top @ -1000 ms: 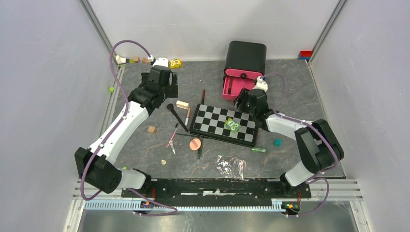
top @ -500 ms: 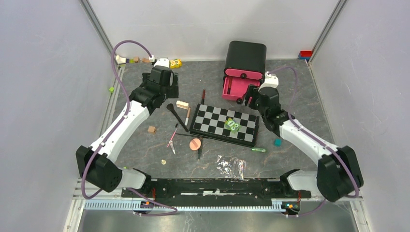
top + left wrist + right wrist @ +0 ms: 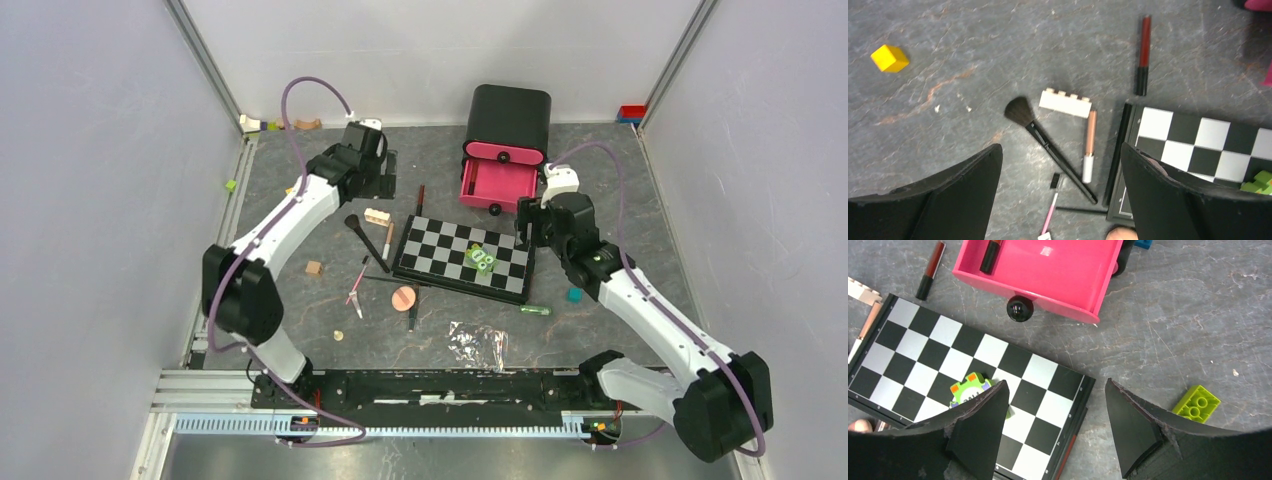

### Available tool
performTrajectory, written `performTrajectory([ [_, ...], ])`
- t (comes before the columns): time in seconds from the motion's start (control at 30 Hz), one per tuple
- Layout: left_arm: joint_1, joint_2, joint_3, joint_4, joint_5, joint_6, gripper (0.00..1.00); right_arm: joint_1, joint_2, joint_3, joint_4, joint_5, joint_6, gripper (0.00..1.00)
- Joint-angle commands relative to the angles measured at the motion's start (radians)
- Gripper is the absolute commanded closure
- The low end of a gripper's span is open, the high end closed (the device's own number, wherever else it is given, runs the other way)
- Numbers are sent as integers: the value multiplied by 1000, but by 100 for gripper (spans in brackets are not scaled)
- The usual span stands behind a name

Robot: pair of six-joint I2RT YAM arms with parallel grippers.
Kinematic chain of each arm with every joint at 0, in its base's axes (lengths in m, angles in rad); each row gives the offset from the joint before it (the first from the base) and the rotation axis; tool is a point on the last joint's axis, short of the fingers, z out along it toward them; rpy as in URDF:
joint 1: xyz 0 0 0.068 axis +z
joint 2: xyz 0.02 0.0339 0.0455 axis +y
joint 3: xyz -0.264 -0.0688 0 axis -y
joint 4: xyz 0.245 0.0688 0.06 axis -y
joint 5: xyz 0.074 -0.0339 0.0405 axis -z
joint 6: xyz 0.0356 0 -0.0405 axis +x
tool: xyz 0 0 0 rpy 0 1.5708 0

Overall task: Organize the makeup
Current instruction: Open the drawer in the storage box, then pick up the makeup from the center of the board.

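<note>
The makeup lies left of the chequered board (image 3: 465, 258). It includes a black long-handled brush (image 3: 1048, 147), a rose-gold and white tube (image 3: 1089, 147), a red-and-black lip gloss tube, a pink pencil (image 3: 1052, 215), a thin dark pencil (image 3: 395, 281) and a peach puff (image 3: 404, 298). A green tube (image 3: 535, 310) rests by the board's near right corner. My left gripper (image 3: 1060, 148) hovers open high over the brush handle. My right gripper (image 3: 1056, 385) hangs open over the board's right corner, just in front of the open pink drawer (image 3: 1048, 270), which holds a dark tube (image 3: 989, 255).
The drawer belongs to a black organizer box (image 3: 510, 120) at the back. A white brick (image 3: 1065, 102), yellow cube (image 3: 890, 58), lime brick (image 3: 1196, 403), teal cube (image 3: 574, 294), tan cube (image 3: 314, 268) and crumpled plastic wrap (image 3: 477, 343) lie around. Green tokens (image 3: 968, 390) sit on the board.
My left arm has swung right, bringing its gripper over the brush area. My right arm has stretched out rightward and its gripper has drawn back slightly from the drawer.
</note>
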Motion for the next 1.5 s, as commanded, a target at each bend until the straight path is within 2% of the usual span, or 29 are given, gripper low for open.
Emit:
performTrajectory([
  [0.0,-6,126,188,-49,63,-85,8,-3,-57,-15,-53,-13,-54,23],
  [0.13,-6,265,318,-64,69,-108,9,-2,-104,-47,-62,-38,-46,23],
  [0.3,-10,474,509,-128,122,-108,17,-2,-150,-91,-71,-51,-34,23],
  [0.5,-27,623,608,-132,130,-100,22,-3,-203,-138,-75,-37,-28,23],
  [0.73,-55,763,740,-169,129,-96,23,-3,-194,-148,-72,-51,-18,23],
  [0.93,-56,839,801,-205,129,-98,29,-3,-170,-132,-72,-73,-25,23],
  [1.07,-55,840,785,-206,127,-100,35,-2,-164,-123,-79,-63,-27,23],
  [1.3,-55,824,732,-180,159,-107,48,-4,-180,-127,-75,-53,-20,23],
  [1.47,-56,818,709,-180,152,-95,62,-3,-204,-135,-92,-41,-23,23],
])
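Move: The red lip gloss tube lies some 9 cm ahead of the left hand, 11 cm to its right and 17 cm below, just beyond the far left part of the chessboard, whose middle is about 12 cm nearer than the tube and 9 cm to its right. The cream block sits roughly 3 cm nearer than the tube and 8 cm to its left; the open drawer stands 15 cm to its right and 3 cm farther out. From the right hand the tube is about 10 cm ahead, 20 cm left and 16 cm down. The left hand sweeps forward and to the right, then drops steeply, about 16 cm down in all, onto the red lip gloss tube beyond the chessboard, tipping its fingers some 20 degrees further down and narrowing them from nearly wide open to under half until they straddle the tube, a grip on it not yet to be seen. Meanwhile the right hand keeps backing away from the open drawer by about 5 cm, sinks a little and waits with its fingers still open. ##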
